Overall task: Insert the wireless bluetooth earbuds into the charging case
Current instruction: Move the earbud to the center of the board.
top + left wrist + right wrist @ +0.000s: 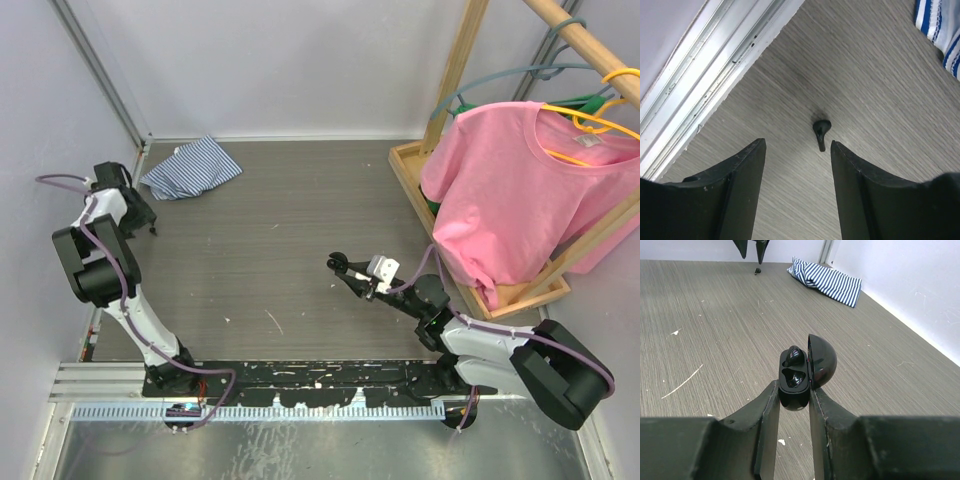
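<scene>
A small black earbud (pixel 821 128) lies on the grey table, its stem pointing toward my left gripper (pixel 797 142). That gripper is open; its fingertips flank bare table just short of the earbud, which sits nearer the right finger (pixel 855 175). The right wrist view shows the same earbud (pixel 757 271) far off, under the left fingers (pixel 761 250). My right gripper (pixel 792 390) is shut on the black charging case (pixel 792 385), held above the table mid-right (pixel 338 263). Its domed lid (pixel 822 360) stands open. A black earbud (pixel 792 356) sits in the upper well; the lower well looks empty.
A blue-and-white striped cloth (pixel 190 167) lies at the far left, close to the left gripper. A metal rail and wall (pixel 705 65) border the table's left edge. A wooden rack (pixel 470 280) with a pink shirt (pixel 510 190) on hangers stands at the right.
</scene>
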Controlling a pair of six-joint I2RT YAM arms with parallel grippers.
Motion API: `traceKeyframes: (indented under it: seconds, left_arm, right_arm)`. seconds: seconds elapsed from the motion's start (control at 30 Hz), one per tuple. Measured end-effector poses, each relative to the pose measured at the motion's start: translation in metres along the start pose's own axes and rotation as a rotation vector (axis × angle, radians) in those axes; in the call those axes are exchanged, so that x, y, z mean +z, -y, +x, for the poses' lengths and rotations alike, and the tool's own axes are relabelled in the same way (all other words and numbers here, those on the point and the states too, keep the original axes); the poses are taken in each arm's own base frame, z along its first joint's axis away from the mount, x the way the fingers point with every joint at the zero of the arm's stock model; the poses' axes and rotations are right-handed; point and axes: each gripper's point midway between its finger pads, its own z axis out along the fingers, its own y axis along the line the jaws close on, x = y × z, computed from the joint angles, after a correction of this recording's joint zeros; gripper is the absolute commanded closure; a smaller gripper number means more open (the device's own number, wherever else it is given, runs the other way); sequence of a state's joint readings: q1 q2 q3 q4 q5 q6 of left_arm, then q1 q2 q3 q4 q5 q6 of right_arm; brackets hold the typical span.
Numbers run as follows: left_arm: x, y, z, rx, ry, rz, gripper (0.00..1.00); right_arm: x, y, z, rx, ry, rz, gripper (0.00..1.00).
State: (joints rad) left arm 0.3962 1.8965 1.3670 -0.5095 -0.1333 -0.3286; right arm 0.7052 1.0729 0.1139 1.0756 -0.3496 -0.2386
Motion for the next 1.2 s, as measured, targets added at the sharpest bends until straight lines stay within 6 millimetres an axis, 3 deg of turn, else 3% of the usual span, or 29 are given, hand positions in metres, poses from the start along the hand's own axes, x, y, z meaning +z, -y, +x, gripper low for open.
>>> traceKeyframes:
  seconds: [0.3,1.2]
  left_arm:
    - [0.021,0.005,0.011,0.014,-0.076,0.012,0.55]
    - [0.033,0.012,0.009,0.04,-0.143,0.03,0.7]
  right_arm:
    - [0.0,0.002,0.001,-0.011,-0.005,0.01,0.95]
    - [-0.001,-0.001,0.014,-0.003,-0.051,0.0,0.97]
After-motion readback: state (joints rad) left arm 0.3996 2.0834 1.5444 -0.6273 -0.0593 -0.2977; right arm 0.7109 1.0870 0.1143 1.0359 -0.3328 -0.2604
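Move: The earbud lies on the board just under the left hand, about 2 cm ahead and 4 cm below, roughly level sideways. The striped cloth is some 18 cm ahead and 10 cm to the right of that hand; the metal rail passes level with it, about 6 cm to its left. From the right hand, which holds the charging case, the earbud is about 19 cm ahead, 43 cm left and 15 cm below. The left hand sinks about 3 cm, easing 1.5 cm forward, its fingers half closing around the earbud, not yet gripping. ##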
